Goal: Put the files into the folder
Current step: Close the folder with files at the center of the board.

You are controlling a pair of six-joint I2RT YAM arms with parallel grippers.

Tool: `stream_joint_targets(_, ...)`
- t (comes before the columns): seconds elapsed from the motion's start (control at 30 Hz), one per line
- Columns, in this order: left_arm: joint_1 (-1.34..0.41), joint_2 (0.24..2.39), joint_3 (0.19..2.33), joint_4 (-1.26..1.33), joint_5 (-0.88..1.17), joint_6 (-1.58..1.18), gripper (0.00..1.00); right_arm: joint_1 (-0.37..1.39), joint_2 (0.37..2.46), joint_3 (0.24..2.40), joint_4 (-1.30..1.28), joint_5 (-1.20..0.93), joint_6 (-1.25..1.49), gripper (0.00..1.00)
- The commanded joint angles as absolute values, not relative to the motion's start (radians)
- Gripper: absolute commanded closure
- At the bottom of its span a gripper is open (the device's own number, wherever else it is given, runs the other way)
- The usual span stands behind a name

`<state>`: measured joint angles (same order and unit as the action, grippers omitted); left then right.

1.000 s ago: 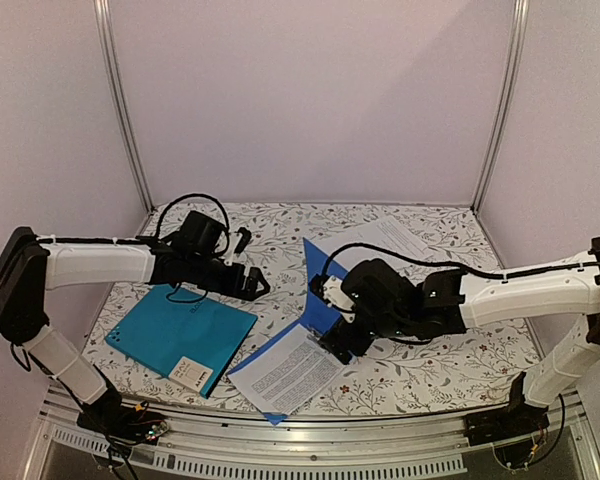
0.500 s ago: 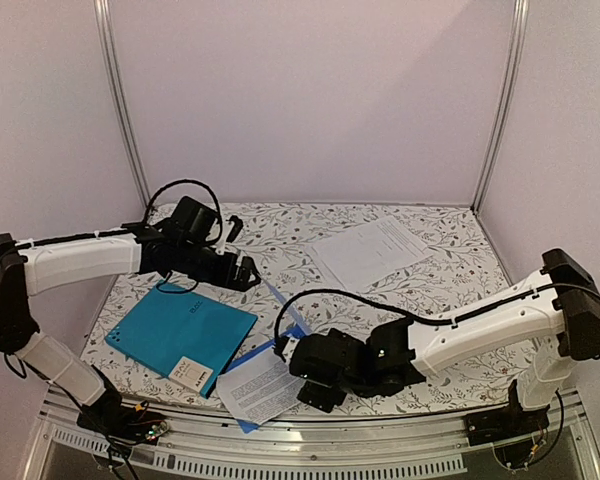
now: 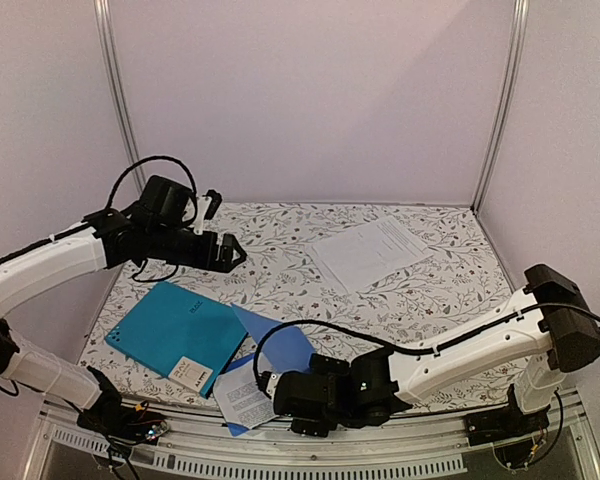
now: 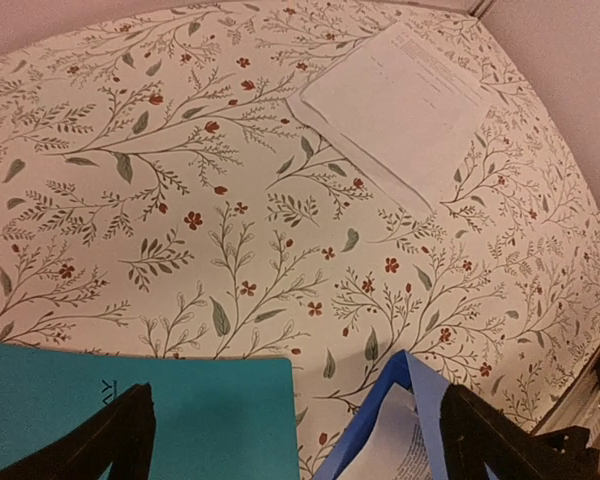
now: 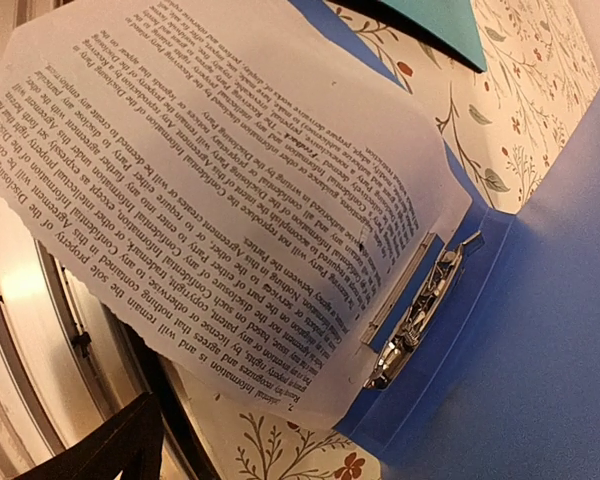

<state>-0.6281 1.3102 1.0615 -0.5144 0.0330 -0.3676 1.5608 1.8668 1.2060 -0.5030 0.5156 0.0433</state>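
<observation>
The teal folder (image 3: 180,332) lies closed at the near left, its white label (image 3: 191,371) at the near corner. One file (image 3: 370,252) lies flat at the back right, also in the left wrist view (image 4: 400,110). A second file (image 5: 210,180) lies in an open smaller blue folder (image 3: 278,343), its edge at the metal clip (image 5: 420,320). My left gripper (image 3: 226,255) hangs open and empty above the table, over the gap between the teal folder (image 4: 150,415) and the blue folder (image 4: 405,400). My right gripper (image 3: 283,397) is open, low at the near edge beside this sheet.
The floral tablecloth (image 3: 430,300) covers the table, with pale walls on three sides. A metal rail (image 3: 310,460) runs along the near edge, right beside the blue folder. My right arm (image 3: 460,350) stretches low across the near right.
My right arm swept down and left to the near edge; the blue folder and its sheet slid with it. My left arm rose and drew back to the left.
</observation>
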Motion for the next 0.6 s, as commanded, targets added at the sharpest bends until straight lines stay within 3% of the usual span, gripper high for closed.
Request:
stream_joint_targets(0.0, -0.635, 1.237, 1.054, -0.558, 0.084, -0.417, 0.00, 1.574, 1.886, 1.216, -0.519, 0.444, 0.027, 0.01)
stream_joint_targets(0.2, -0.679, 1.160, 0.991, -0.550, 0.260, -0.495, 0.00, 1.574, 1.921, 1.229, -0.562, 0.399, 0.011, 0.01)
stream_joint_targets(0.57, -0.849, 1.286, 0.927, -0.645, 0.219, -0.488, 0.02, 1.574, 1.971, 1.260, -0.601, 0.376, -0.021, 0.01)
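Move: The raised blue cover of the folder has its middle about 10 cm back, 9 cm right and 12 cm below the left hand. The teal notebook lies 9 cm back, 8 cm left and 19 cm below it; the files 18 cm back, 7 cm right, 19 cm below. From the right hand the cover is roughly 5 cm ahead, 4 cm left and 2 cm above, the files 3 cm back, 6 cm left and 5 cm down. Back and somewhat to its right, the left hand swings about 10 cm towards the raised cover, first rising some 3 cm, then sinking about 5 cm, with its wrist turning clockwise and tipping further down, fingers wide open. The right hand eases down and back by 2 to 3 cm, still open, one finger staying on the cover's outer side. ##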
